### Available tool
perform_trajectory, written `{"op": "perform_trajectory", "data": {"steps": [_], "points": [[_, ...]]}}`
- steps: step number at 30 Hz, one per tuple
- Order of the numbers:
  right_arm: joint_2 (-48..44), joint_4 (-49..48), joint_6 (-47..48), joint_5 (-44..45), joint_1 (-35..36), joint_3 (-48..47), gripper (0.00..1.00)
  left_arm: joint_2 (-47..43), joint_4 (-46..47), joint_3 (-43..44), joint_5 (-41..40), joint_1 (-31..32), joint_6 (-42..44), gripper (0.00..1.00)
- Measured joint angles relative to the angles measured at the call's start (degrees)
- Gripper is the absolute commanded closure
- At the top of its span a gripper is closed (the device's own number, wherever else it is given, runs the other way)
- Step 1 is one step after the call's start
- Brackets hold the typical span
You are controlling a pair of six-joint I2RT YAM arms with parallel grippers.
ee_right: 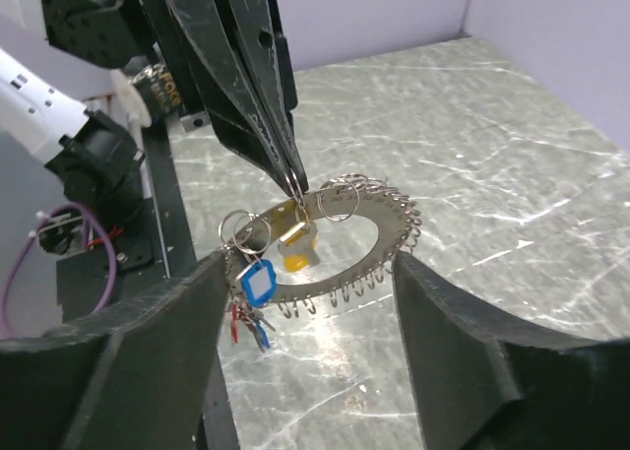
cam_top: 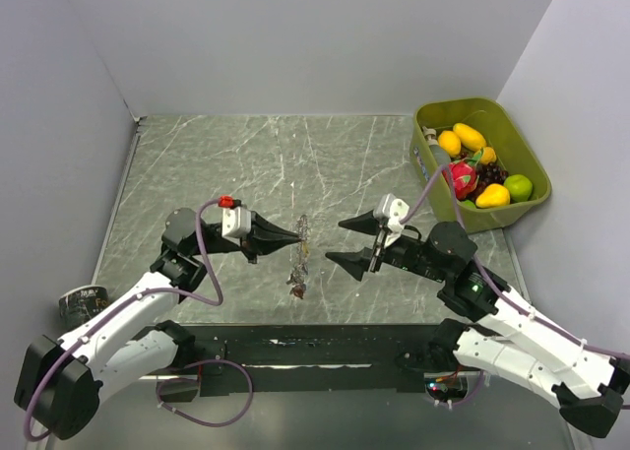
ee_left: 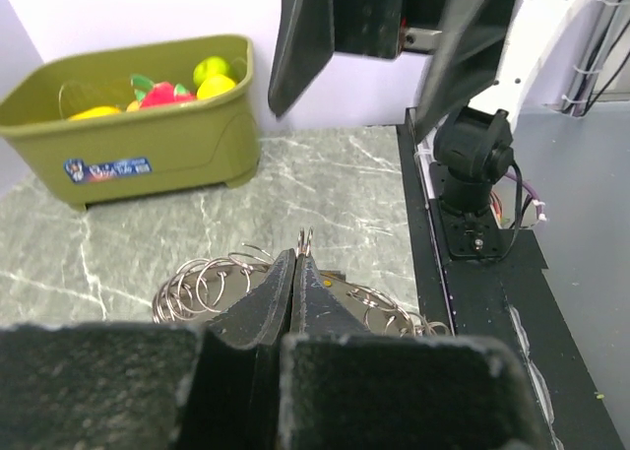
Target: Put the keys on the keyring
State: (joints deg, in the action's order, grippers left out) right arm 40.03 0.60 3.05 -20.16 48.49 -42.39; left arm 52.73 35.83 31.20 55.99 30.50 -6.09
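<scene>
The keyring [ee_right: 389,235] is a flat grey metal ring edged with several small wire loops. It hangs tilted from my left gripper [cam_top: 295,236], whose jaws are shut on one small loop [ee_left: 306,238] at its top. A blue-tagged key [ee_right: 259,281], a yellow-headed key [ee_right: 295,251] and a bunch of red and blue keys [ee_right: 246,324] dangle from the ring. My right gripper [cam_top: 340,240] stands open just right of the ring, facing it. Nothing is between its fingers [ee_right: 148,352], and the ring hangs in front of them.
An olive bin [cam_top: 522,140] with several coloured fruits stands at the back right. A small roll [cam_top: 79,302] lies by the left arm's base at the table's left edge. The dark mounting rail [cam_top: 315,347] runs along the near edge.
</scene>
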Motion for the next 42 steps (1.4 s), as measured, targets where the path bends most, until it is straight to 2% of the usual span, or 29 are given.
{"op": "perform_trajectory", "data": {"steps": [6, 11, 24, 29, 35, 42], "points": [[-2.16, 0.26, 0.02, 1.75, 0.00, 0.94, 0.11, 3.10, -1.33, 1.79, -1.90, 0.09, -0.66, 0.99], [-3.58, 0.59, 0.02, 2.71, 0.00, 1.62, 0.00, 5.81, -1.49, 4.00, -7.61, 2.69, -0.50, 0.99], [-8.55, 3.10, 0.22, 8.39, 0.00, 1.70, 0.00, 26.80, 1.88, 16.87, -18.38, 11.21, -2.16, 0.99], [-11.50, 4.50, 0.22, 11.15, -0.02, 2.36, 0.00, 36.26, 9.51, 22.27, -18.93, 13.66, -5.44, 0.99], [-13.46, 5.86, 0.24, 13.27, -0.07, 2.49, 0.00, 45.68, 19.96, 23.34, -19.82, 16.92, -9.84, 0.99], [-12.33, 7.41, 0.24, 13.51, -0.11, 2.49, 0.00, 51.19, 30.23, 15.74, -21.05, 20.24, -13.27, 0.99]]}}
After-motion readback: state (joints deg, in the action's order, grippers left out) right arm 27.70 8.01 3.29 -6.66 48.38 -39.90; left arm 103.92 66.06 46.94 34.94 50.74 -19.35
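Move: Hanging from the left fingertips, the keyring has its middle about 1 cm back, 1 cm right and 4 cm below the left hand; the open right fingers stand some 8 cm to that hand's right, about level. From the right hand, the ring's middle lies about 9 cm left, 1 cm back and 4 cm down; the yellow-tagged key 8 cm left, 1 cm back, 3 cm down; the blue-tagged key 7 cm left, 4 cm back, 5 cm down. Swinging the pinched keyring about 17 cm to the right, the left hand arcs forward some 8 cm, then comes partway back while sinking about 10 cm late on, rolling some 20 degrees so its forward side dips, taking the ring in beneath the right gripper. The right hand backs off right about 5 cm, turns clockwise and spreads its fingers fully. ##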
